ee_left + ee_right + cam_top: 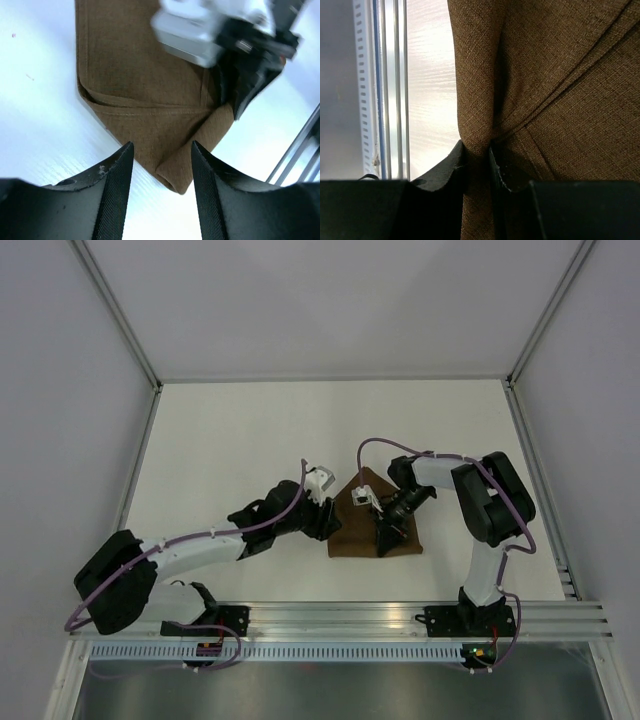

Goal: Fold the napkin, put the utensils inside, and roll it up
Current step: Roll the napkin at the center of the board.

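Note:
The brown napkin [352, 538] lies folded on the white table between the two arms. In the left wrist view the napkin [140, 90] shows layered folds and a rolled corner tip pointing toward me. My left gripper [162, 143] stands open astride that tip, its fingers clear of the cloth; from above, the left gripper [325, 523] sits at the napkin's left edge. My right gripper [476, 147] is shut on a raised fold of the napkin [570, 100], near the cloth's front edge [383, 537]. The utensils are out of view.
An aluminium rail [400, 615] runs along the near table edge in front of the napkin and shows in the right wrist view as a slotted rail [390, 75]. The right arm's wrist camera [200, 35] hangs over the cloth. Grey walls enclose the table.

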Robot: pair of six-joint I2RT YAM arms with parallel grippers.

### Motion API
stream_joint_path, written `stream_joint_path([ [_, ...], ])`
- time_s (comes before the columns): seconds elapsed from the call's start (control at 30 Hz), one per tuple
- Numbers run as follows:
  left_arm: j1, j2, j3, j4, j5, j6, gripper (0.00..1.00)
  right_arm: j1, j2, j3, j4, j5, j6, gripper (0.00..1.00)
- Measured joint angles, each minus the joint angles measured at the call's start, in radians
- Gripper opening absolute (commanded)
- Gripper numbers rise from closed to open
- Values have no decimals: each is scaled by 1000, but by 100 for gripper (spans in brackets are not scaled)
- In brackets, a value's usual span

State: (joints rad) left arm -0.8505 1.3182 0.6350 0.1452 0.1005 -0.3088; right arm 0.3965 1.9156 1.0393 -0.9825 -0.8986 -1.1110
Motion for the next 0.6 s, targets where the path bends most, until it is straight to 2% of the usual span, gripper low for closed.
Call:
stream_joint_path([
  [0.1, -111, -53, -36, 21, -105, 60, 57, -5, 36, 24, -41, -11, 0, 15],
  [0.23, -258, -44, -22, 27, -216, 157, 57, -15, 74, 44, -85, -25, 3, 15],
  [0.4, -400, 103, 71, 16, -313, 285, 57, -21, 103, 63, -124, -26, 5, 15],
  [0.6, -500, 312, 197, 6, -372, 412, 57, -27, 135, 84, -161, -28, 6, 15],
])
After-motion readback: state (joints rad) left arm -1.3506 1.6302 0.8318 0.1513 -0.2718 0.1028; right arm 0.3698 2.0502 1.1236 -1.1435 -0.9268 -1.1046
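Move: The napkin's near edge, pinched in my right fingers, is what my open left hand goes for: about 10 cm to its right, 6 cm back and 9 cm below. The napkin's near left corner lies some 5 cm back and 1 cm left of my left hand, its far tip roughly 16 cm ahead and 6 cm right, both about 9 cm below. For my right hand that edge is right between the fingertips. I swing my left hand right and back across the near side of the napkin, about 12 cm in all, rising slightly before it sinks some 4 cm towards the edge beside my right fingers. It rolls about 40 degrees clockwise, fingers staying half open. My right hand keeps its pinch there, easing back about 1 cm as its fingers tip some 10 degrees further towards my base. ##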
